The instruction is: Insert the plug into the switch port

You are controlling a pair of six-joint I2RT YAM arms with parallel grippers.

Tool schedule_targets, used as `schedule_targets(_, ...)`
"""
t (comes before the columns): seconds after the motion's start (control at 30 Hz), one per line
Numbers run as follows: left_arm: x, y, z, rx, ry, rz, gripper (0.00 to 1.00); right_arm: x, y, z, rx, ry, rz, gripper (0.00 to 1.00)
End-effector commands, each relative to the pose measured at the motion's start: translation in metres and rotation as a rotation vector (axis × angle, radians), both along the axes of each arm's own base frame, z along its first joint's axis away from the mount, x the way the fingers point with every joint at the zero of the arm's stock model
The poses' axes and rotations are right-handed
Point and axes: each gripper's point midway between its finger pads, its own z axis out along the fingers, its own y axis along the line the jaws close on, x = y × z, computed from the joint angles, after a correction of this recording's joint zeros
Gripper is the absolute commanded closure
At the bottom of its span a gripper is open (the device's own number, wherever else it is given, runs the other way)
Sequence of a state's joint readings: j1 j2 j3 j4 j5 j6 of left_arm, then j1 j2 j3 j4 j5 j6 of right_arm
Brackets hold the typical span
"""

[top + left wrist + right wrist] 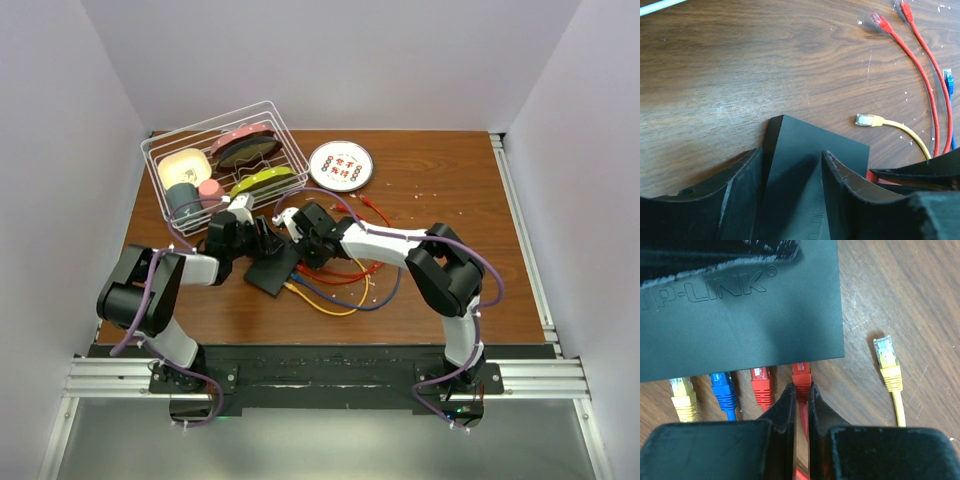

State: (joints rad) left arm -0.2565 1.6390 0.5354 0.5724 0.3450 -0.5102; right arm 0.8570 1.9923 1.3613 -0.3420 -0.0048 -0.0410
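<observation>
The switch (740,315) is a flat black box marked TP-LINK; it lies mid-table (272,272). Along its right edge sit a yellow (682,390), a blue (722,385) and a red plug (761,380). My right gripper (800,387) (303,250) is shut on a second red plug (801,372), whose tip is in a port at the switch's edge. My left gripper (791,152) (262,245) has its fingers apart around a corner of the switch (790,135); I cannot tell whether they touch it.
A loose yellow plug (886,357) (867,120) lies right of the switch. Loose red plugs (880,21) and a blue one (948,80) lie farther out. Coiled cables (340,290) trail off to the right. A wire dish rack (160,150) and a round white plate (340,165) stand at the back.
</observation>
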Motion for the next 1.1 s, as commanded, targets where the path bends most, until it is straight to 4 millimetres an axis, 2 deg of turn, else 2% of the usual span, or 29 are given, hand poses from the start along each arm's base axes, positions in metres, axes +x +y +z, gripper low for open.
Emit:
schedule_targets(0.0, -0.033, -0.043, 0.031, -0.123, 0.027, -0.216, 0.42, 0.046, 0.053, 0.079, 0.268, -0.263, -0.023, 0.96)
schedule_targets(0.03, -0.032, -0.041, 0.031, -0.118, 0.027, -0.206, 0.4, 0.045, 0.052, 0.079, 0.266, -0.264, -0.026, 0.96)
schedule_targets(0.17, -0.026, -0.028, 0.042, -0.093, 0.0, -0.14, 0.26, 0.047, 0.046, 0.087, 0.263, -0.281, -0.055, 0.78)
schedule_targets(0.2, -0.024, -0.023, 0.048, -0.08, -0.017, -0.116, 0.24, 0.047, 0.043, 0.09, 0.262, -0.287, -0.062, 0.69)
schedule_targets(0.27, -0.019, -0.016, 0.058, -0.067, -0.044, -0.085, 0.18, 0.046, 0.039, 0.099, 0.267, -0.301, -0.073, 0.62)
schedule_targets(0.3, -0.017, -0.011, 0.069, -0.052, -0.076, -0.062, 0.17, 0.046, 0.038, 0.102, 0.267, -0.304, -0.077, 0.54)
schedule_targets(0.37, -0.012, -0.006, 0.086, -0.038, -0.122, -0.033, 0.1, 0.044, 0.032, 0.111, 0.264, -0.314, -0.087, 0.47)
schedule_targets(0.4, -0.01, 0.0, 0.102, -0.023, -0.168, -0.007, 0.08, 0.043, 0.029, 0.114, 0.264, -0.318, -0.09, 0.43)
schedule_targets(0.43, -0.008, 0.003, 0.11, -0.015, -0.191, 0.009, 0.05, 0.043, 0.026, 0.119, 0.262, -0.33, -0.101, 0.36)
schedule_targets(0.5, -0.007, 0.01, 0.135, 0.005, -0.259, 0.037, 0.03, 0.04, 0.018, 0.134, 0.278, -0.347, -0.116, 0.29)
schedule_targets(0.63, -0.007, 0.025, 0.169, 0.045, -0.338, 0.098, 0.0, 0.032, 0.004, 0.165, 0.32, -0.393, -0.138, 0.09)
schedule_targets(0.67, -0.008, 0.028, 0.174, 0.06, -0.354, 0.102, 0.0, 0.03, -0.002, 0.168, 0.318, -0.401, -0.144, 0.06)
schedule_targets(0.7, -0.01, 0.031, 0.186, 0.063, -0.378, 0.117, 0.0, 0.026, -0.007, 0.183, 0.344, -0.419, -0.148, 0.04)
schedule_targets(0.73, -0.012, 0.032, 0.191, 0.064, -0.39, 0.121, 0.0, 0.023, -0.01, 0.19, 0.369, -0.417, -0.169, 0.03)
schedule_targets(0.77, -0.014, 0.035, 0.197, 0.063, -0.402, 0.13, 0.0, 0.02, -0.016, 0.19, 0.374, -0.42, -0.187, 0.02)
schedule_targets(0.8, -0.018, 0.037, 0.207, 0.06, -0.433, 0.134, 0.0, 0.016, -0.022, 0.207, 0.407, -0.445, -0.196, 0.02)
schedule_targets(0.83, -0.02, 0.037, 0.213, 0.051, -0.451, 0.135, 0.0, 0.014, -0.027, 0.212, 0.422, -0.458, -0.211, 0.02)
schedule_targets(0.87, -0.023, 0.038, 0.219, 0.044, -0.471, 0.137, 0.0, 0.011, -0.033, 0.208, 0.431, -0.463, -0.226, 0.02)
schedule_targets(0.9, -0.028, 0.039, 0.227, 0.031, -0.5, 0.139, 0.0, 0.01, -0.04, 0.213, 0.44, -0.483, -0.244, 0.01)
schedule_targets(0.93, -0.03, 0.04, 0.23, 0.024, -0.513, 0.143, 0.0, 0.006, -0.047, 0.227, 0.475, -0.51, -0.26, 0.01)
schedule_targets(0.97, -0.034, 0.041, 0.238, 0.012, -0.54, 0.151, 0.0, 0.003, -0.053, 0.224, 0.484, -0.513, -0.276, 0.02)
schedule_targets(1.03, -0.035, 0.044, 0.24, 0.01, -0.548, 0.164, 0.0, -0.002, -0.063, 0.239, 0.521, -0.542, -0.298, 0.01)
schedule_targets(1.07, -0.036, 0.044, 0.241, 0.009, -0.551, 0.166, 0.0, -0.004, -0.066, 0.236, 0.524, -0.539, -0.311, 0.01)
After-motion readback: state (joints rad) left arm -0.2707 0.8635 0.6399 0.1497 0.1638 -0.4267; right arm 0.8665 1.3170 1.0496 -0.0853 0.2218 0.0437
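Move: The closed right fingers still pinch the red plug, which sits at its port about 1 cm to their left. The second red plug is 2 cm nearer and 2 cm left of that hand, the blue one 4 cm nearer and 3 cm left, a loose yellow plug some 5 cm ahead and 1 cm right. The left fingers straddle the switch's left edge, its middle 4 cm back and 2 cm right; the held plug lies 3 cm back and 7 cm right. Upward go both arms, leaving the work. The right fingers open wide and let go of the red plug, the hand easing about 3 cm forward, then swinging back and rightward as it climbs some 21 cm. The left fingers, already loosening, spread fully and come off the switch, rising about 22 cm with a slight drift back and left. Both wrists tip their fingers up towards level. ##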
